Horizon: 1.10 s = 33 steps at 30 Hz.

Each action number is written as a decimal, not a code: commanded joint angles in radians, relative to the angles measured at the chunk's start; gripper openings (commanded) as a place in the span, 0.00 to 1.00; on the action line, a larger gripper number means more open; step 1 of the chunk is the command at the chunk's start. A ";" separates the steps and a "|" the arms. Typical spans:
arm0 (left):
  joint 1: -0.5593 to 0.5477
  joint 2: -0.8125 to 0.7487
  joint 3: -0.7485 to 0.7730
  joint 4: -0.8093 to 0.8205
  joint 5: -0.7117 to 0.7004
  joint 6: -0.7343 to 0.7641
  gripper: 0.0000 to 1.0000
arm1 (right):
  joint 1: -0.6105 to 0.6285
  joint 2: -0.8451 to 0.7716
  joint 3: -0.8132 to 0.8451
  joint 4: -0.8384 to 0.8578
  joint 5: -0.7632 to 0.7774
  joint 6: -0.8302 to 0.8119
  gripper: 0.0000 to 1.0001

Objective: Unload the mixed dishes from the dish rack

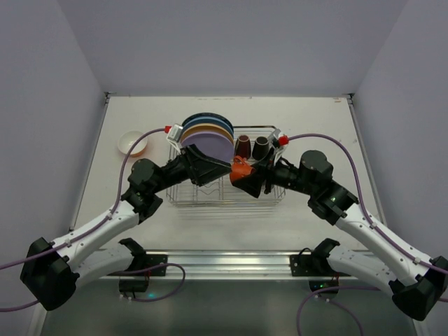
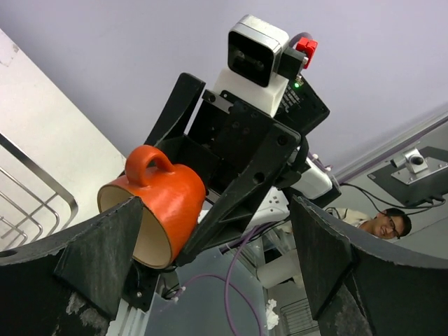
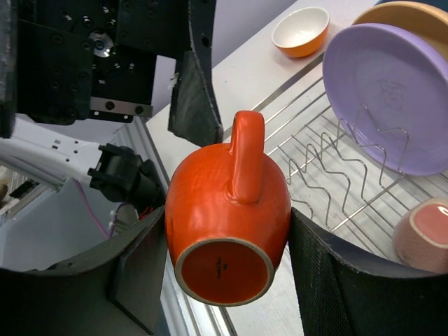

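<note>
My right gripper [image 3: 227,276] is shut on the orange cup [image 3: 227,224], handle up and base toward the camera, held above the dish rack [image 1: 269,197]. In the top view the cup [image 1: 239,169] hangs between both grippers over the rack's middle. My left gripper [image 1: 222,166] is open and empty, facing the cup [image 2: 157,203] with one finger [image 2: 105,252] just in front of its rim. The lavender plate [image 1: 207,145] stands in the dividers, with yellow [image 1: 210,131] and blue plates [image 1: 207,118] behind. A brown cup [image 1: 242,145] and a dark cup [image 1: 260,145] sit in the rack.
The orange bowl [image 1: 133,143], white inside, sits on the table left of the rack and also shows in the right wrist view [image 3: 301,31]. Grey walls close in the table on three sides. The two arms nearly meet over the rack's front half.
</note>
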 commanded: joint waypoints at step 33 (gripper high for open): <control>-0.085 0.085 -0.009 0.211 0.014 -0.044 0.35 | -0.013 -0.073 -0.026 0.189 -0.175 0.024 0.36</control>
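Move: The orange mug, held by the right hand with its mouth towards the left gripper, lies about 5 cm to the right of the left hand, 5 cm below and 1 cm ahead. Seen from the right hand, the open left fingertips are roughly 6 cm to the left, 5 cm higher and 1 cm back. From the right hand, the pink mug in the rack stands some 14 cm ahead, straight out and 25 cm below; the purple plate is about 21 cm ahead, 13 cm left and 18 cm below. Rightward and a little back, about 2 cm in all, the left hand eases to the orange mug's mouth and closes its fingers from nearly wide open to about a third, one inside the rim and the other outside the wall. The right hand keeps its hold and raises the mug some 3 cm towards them, then also draws back about 2.5 cm, its fingers tipping up slightly. ##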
